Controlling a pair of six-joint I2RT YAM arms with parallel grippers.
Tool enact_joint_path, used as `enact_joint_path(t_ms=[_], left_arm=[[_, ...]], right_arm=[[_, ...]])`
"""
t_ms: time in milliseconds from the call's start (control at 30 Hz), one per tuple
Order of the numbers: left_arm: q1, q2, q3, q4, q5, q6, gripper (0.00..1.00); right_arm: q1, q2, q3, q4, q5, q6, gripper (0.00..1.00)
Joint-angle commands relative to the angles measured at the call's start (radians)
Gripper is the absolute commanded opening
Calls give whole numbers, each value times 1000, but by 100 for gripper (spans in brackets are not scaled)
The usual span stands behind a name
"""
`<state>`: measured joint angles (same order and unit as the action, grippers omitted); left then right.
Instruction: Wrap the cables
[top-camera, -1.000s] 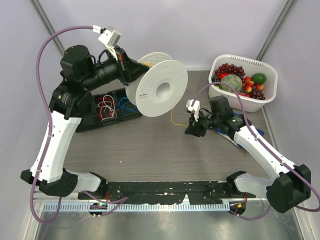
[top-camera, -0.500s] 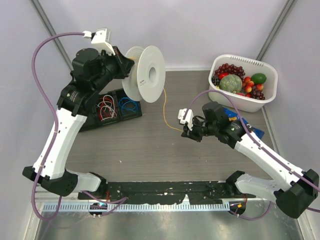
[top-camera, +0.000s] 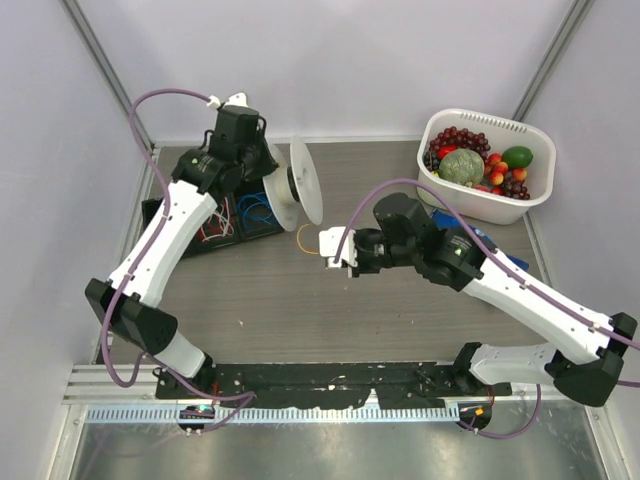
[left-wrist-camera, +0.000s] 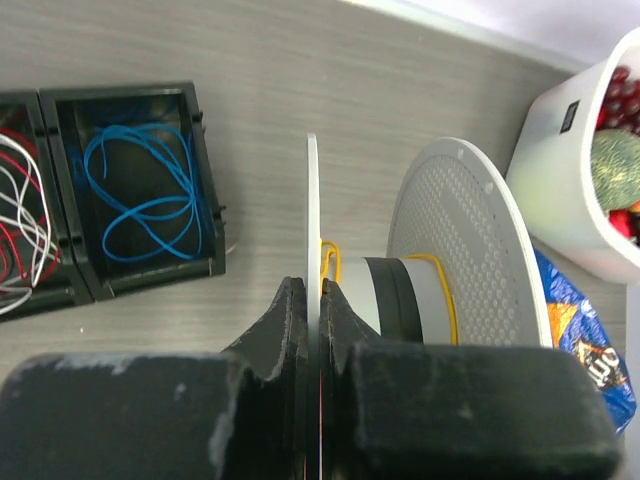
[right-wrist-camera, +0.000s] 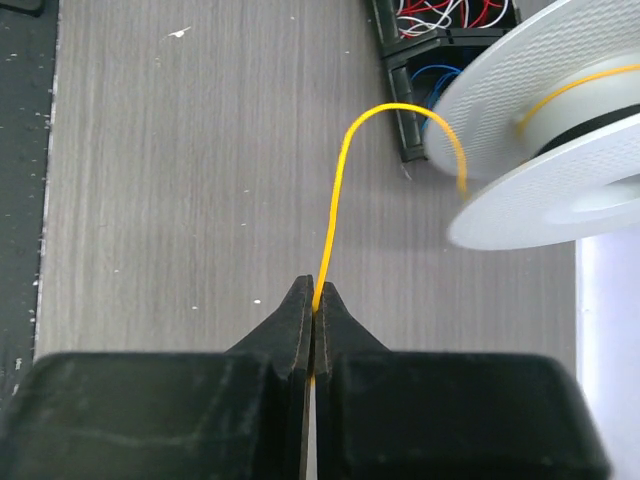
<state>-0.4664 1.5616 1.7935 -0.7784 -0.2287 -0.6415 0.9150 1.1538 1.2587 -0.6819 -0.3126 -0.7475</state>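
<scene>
The white plastic spool (top-camera: 303, 180) hangs edge-on above the table's back left. My left gripper (left-wrist-camera: 313, 286) is shut on its near flange (left-wrist-camera: 312, 200). A few turns of the yellow-orange cable (left-wrist-camera: 446, 292) lie on the spool's hub (left-wrist-camera: 400, 300). From the spool the cable (right-wrist-camera: 336, 190) arcs down in a loop (top-camera: 304, 236) into my right gripper (right-wrist-camera: 314, 292), which is shut on it. In the top view the right gripper (top-camera: 322, 252) sits just right of and below the spool, over the middle of the table.
A black organiser (top-camera: 215, 215) behind the spool holds a blue wire coil (left-wrist-camera: 140, 190) and white-and-red wires (left-wrist-camera: 20, 220). A white basket (top-camera: 480, 118) of fruit stands at the back right, with a blue packet (left-wrist-camera: 585, 345) beside it. A black mat (top-camera: 330, 380) lines the front edge.
The left arm has swung the spool down, turning it edge-on to the top camera. The right gripper has travelled left toward the spool, and the cable between them now forms a short loop.
</scene>
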Motion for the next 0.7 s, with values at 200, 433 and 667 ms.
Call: enact_joint_path(t_ms=[200, 433, 667], left_arm=[[-63, -92, -124, 87, 190, 92, 0], [-95, -215, -269, 182, 328, 210, 0], [-112, -317, -396, 272, 540, 413, 0]], right_arm=[[9, 122, 254, 56, 167, -78, 1], [1, 149, 298, 91, 266, -95, 1], [-27, 152, 304, 122, 296, -125, 1]])
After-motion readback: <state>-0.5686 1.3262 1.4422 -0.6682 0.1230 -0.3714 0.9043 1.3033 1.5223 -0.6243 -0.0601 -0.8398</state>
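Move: The left hand still pinches the spool's left flange at the rim, the spool's middle about 8 cm below, 5 cm to its right and 2 cm ahead. The blue cable lies some 30 cm below that hand, 8 cm to its left and 4 cm ahead. The right hand holds the yellow cable's loose run; from there the spool's middle is roughly 16 cm ahead, 8 cm to the left and 2 cm lower. Left hand draws the spool back about 10 cm, turning clockwise; right lifts the cable forward over its flange. ##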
